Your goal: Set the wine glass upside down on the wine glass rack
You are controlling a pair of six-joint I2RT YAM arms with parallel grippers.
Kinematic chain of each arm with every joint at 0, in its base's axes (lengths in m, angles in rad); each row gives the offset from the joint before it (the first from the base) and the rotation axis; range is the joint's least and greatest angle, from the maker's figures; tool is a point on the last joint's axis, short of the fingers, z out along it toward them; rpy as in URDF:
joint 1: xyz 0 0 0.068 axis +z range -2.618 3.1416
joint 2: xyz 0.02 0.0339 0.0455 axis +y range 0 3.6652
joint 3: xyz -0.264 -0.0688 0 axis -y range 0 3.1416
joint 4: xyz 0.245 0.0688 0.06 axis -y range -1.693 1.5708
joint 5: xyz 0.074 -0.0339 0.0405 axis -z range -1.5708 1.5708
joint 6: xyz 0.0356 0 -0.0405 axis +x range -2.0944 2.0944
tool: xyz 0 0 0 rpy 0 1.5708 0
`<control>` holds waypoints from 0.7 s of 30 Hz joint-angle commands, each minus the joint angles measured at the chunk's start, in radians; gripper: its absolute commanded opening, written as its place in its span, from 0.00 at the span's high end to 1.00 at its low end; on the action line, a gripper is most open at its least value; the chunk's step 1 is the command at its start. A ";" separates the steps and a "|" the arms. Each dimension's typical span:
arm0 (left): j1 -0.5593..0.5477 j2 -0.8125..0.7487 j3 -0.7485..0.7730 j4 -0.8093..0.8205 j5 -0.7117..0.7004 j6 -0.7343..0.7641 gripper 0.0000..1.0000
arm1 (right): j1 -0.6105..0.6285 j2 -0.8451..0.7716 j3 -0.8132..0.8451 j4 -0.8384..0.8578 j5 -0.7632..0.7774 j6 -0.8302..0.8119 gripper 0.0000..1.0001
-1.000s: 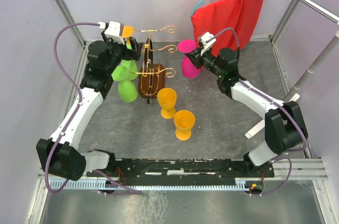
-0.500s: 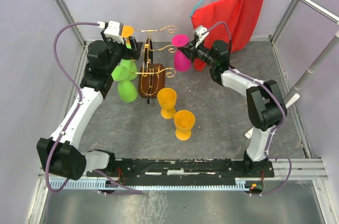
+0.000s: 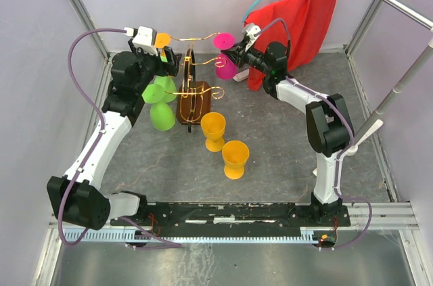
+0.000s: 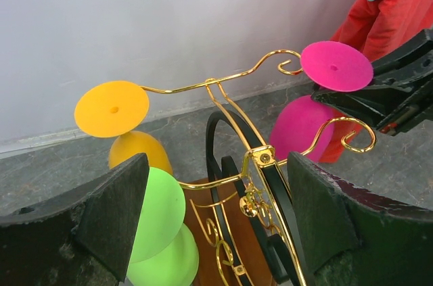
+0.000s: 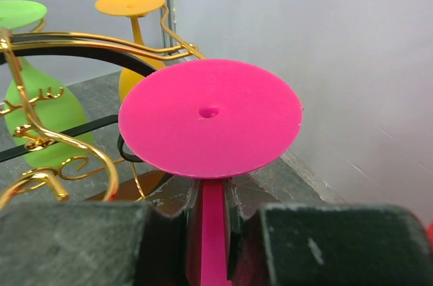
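The pink wine glass hangs upside down, its foot uppermost, with my right gripper shut on its stem. Its foot sits just right of the top scroll tip of the gold wire wine glass rack, and its bowl is behind the lower scroll. I cannot tell whether glass and wire touch. My left gripper stays open at the rack's left side. In the left wrist view its fingers frame the rack's post and hold nothing.
An orange glass and two green glasses hang upside down on the rack's left arms. Two orange glasses stand on the table in front. A red cloth hangs behind my right arm, and a metal rail runs at right.
My right arm has carried the pink glass left and toward the back, up to the rack's right scroll arms. The left arm has not moved.
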 commanded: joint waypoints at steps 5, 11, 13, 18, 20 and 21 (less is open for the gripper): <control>0.006 0.001 0.030 0.030 0.008 0.023 0.11 | 0.003 0.079 0.140 0.025 -0.028 -0.011 0.99; 0.008 0.009 0.063 0.002 0.009 0.041 0.11 | 0.018 0.137 0.202 0.027 -0.022 -0.002 0.99; 0.008 0.010 0.066 -0.001 0.009 0.043 0.11 | 0.027 0.154 0.220 0.020 -0.021 -0.002 0.99; 0.010 0.009 0.068 -0.004 0.009 0.044 0.11 | 0.043 0.185 0.247 0.021 0.002 -0.002 0.99; 0.011 0.007 0.068 -0.006 0.009 0.045 0.11 | 0.047 0.192 0.255 0.022 0.017 -0.005 0.99; 0.011 0.007 0.069 -0.008 0.011 0.046 0.11 | 0.050 0.197 0.257 0.024 0.025 -0.006 0.99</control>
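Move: At the rack's right side, the right hand grips the stem of the upside-down magenta wine glass; the rear right hook it is bound for lies about 6 cm ahead and 2 cm left, roughly level. The middle right hook is some 5 cm back and 2 cm left, at much the same height, and the orange glass already hanging hangs about 23 cm left, 4 cm farther out and 5 cm lower. From the left hand, the rear hook is roughly 13 cm ahead, 18 cm right and 6 cm lower. Bringing the magenta glass up to the rear right hook, the right hand goes left and forward while sinking about 2 cm, some 5 cm in all: the forward part comes first, then it slides nearly straight left and down. The fingers keep their pinch on the stem just under the foot, and the wrist hardly turns. ##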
